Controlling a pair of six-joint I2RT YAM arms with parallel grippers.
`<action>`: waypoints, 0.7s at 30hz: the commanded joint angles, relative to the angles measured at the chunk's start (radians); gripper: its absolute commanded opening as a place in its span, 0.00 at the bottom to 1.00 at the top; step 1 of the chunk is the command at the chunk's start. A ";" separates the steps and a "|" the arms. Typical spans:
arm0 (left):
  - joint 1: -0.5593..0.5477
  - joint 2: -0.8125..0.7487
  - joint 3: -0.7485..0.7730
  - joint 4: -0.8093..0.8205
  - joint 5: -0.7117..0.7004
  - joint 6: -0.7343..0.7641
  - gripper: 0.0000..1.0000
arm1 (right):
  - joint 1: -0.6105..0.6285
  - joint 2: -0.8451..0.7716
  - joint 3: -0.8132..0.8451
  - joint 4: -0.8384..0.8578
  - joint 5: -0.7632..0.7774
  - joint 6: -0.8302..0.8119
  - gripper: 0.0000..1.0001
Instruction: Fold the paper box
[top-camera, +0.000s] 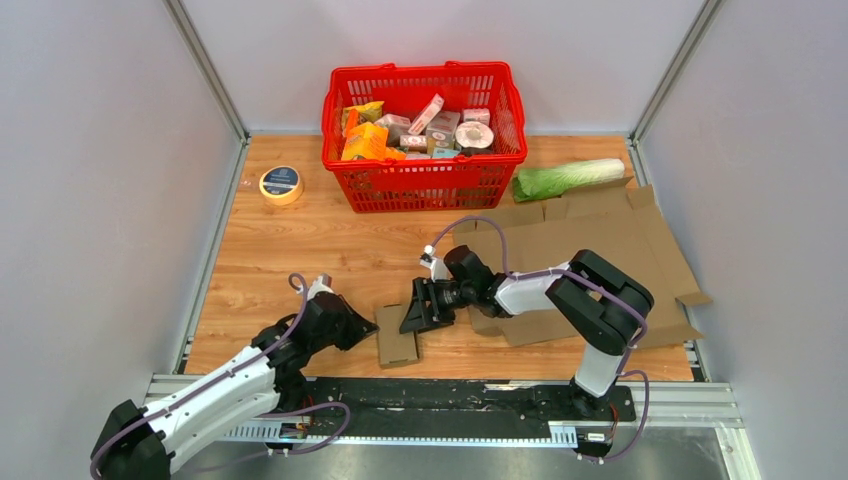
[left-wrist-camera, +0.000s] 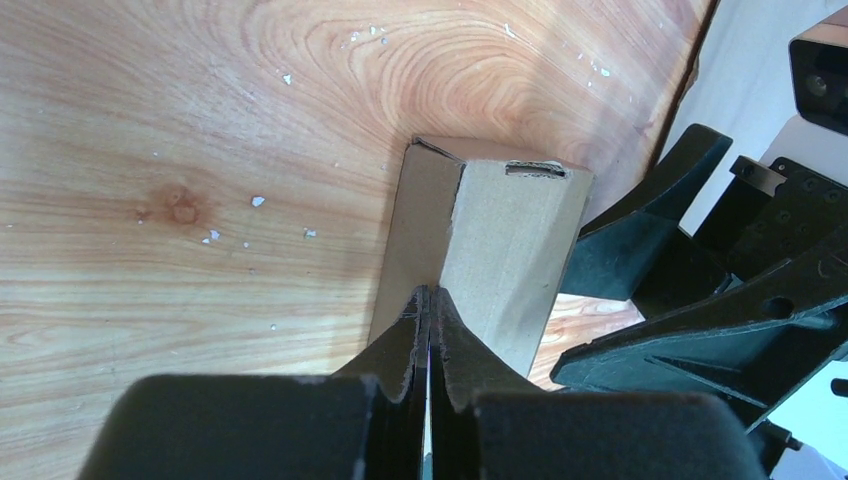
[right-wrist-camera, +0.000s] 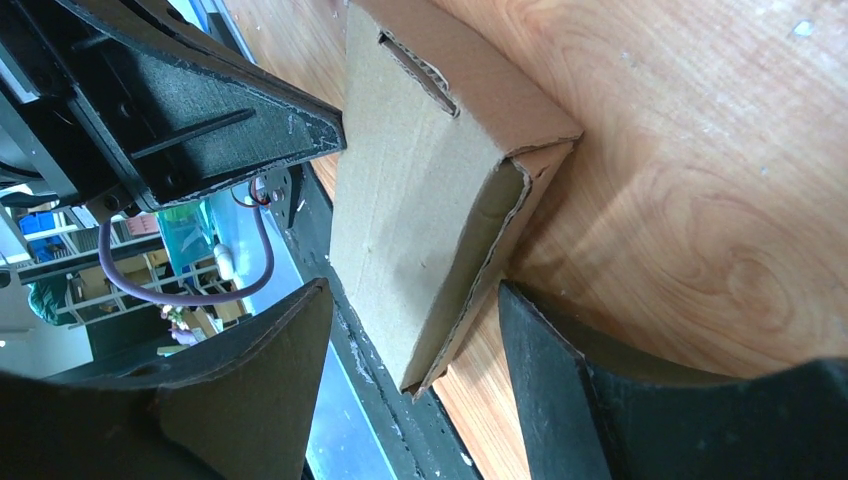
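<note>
The paper box (top-camera: 397, 340) is a small brown cardboard box, folded up into shape, lying on the wooden table near its front edge. My left gripper (top-camera: 368, 328) is at the box's left side and is shut. In the left wrist view its fingertips (left-wrist-camera: 430, 292) meet at a crease of the box (left-wrist-camera: 510, 240), with no cardboard showing between them. My right gripper (top-camera: 418, 312) stands open at the box's right side. In the right wrist view the box (right-wrist-camera: 420, 220) has its open end corner between the gripper's spread fingers (right-wrist-camera: 415, 335), apart from both.
A red basket (top-camera: 430, 185) full of groceries stands at the back. A tape roll (top-camera: 281, 184) lies back left and a cabbage (top-camera: 565, 178) back right. A large flat cardboard sheet (top-camera: 600, 235) covers the right side under the right arm. The metal rail (top-camera: 440, 395) borders the front.
</note>
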 joint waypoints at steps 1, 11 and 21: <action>-0.003 0.093 -0.086 -0.252 -0.018 0.084 0.02 | -0.002 -0.036 -0.022 0.027 0.012 0.001 0.68; -0.001 -0.151 -0.046 -0.158 0.065 0.155 0.46 | -0.004 -0.072 0.005 -0.117 0.031 -0.067 0.61; -0.001 0.255 -0.013 0.307 0.172 0.129 0.41 | -0.007 -0.068 0.131 -0.168 0.005 -0.044 0.42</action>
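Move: The small paper box lies flat between the hands. Its middle is about 4 cm to the right of the left hand's shut fingertips, 2 cm back and 2 cm below; a white packet lies some 21 cm ahead and 2 cm left of that hand. From the open right hand, the box's middle is about 2 cm left, 4 cm back and 3 cm below, with the big cardboard sheet's middle some 36 cm right and 8 cm ahead. Both hands come to straddle the box's long upper edges, one finger over the top and one beside the wall. The left hand opens its shut fingers to nearly half while easing back and slightly left off the box edge, then swings right against the box, ending about 2 cm to the right. The right hand draws about 2 cm to the right, tilting slightly, and partly closes its fingers around the open right-hand seam. ##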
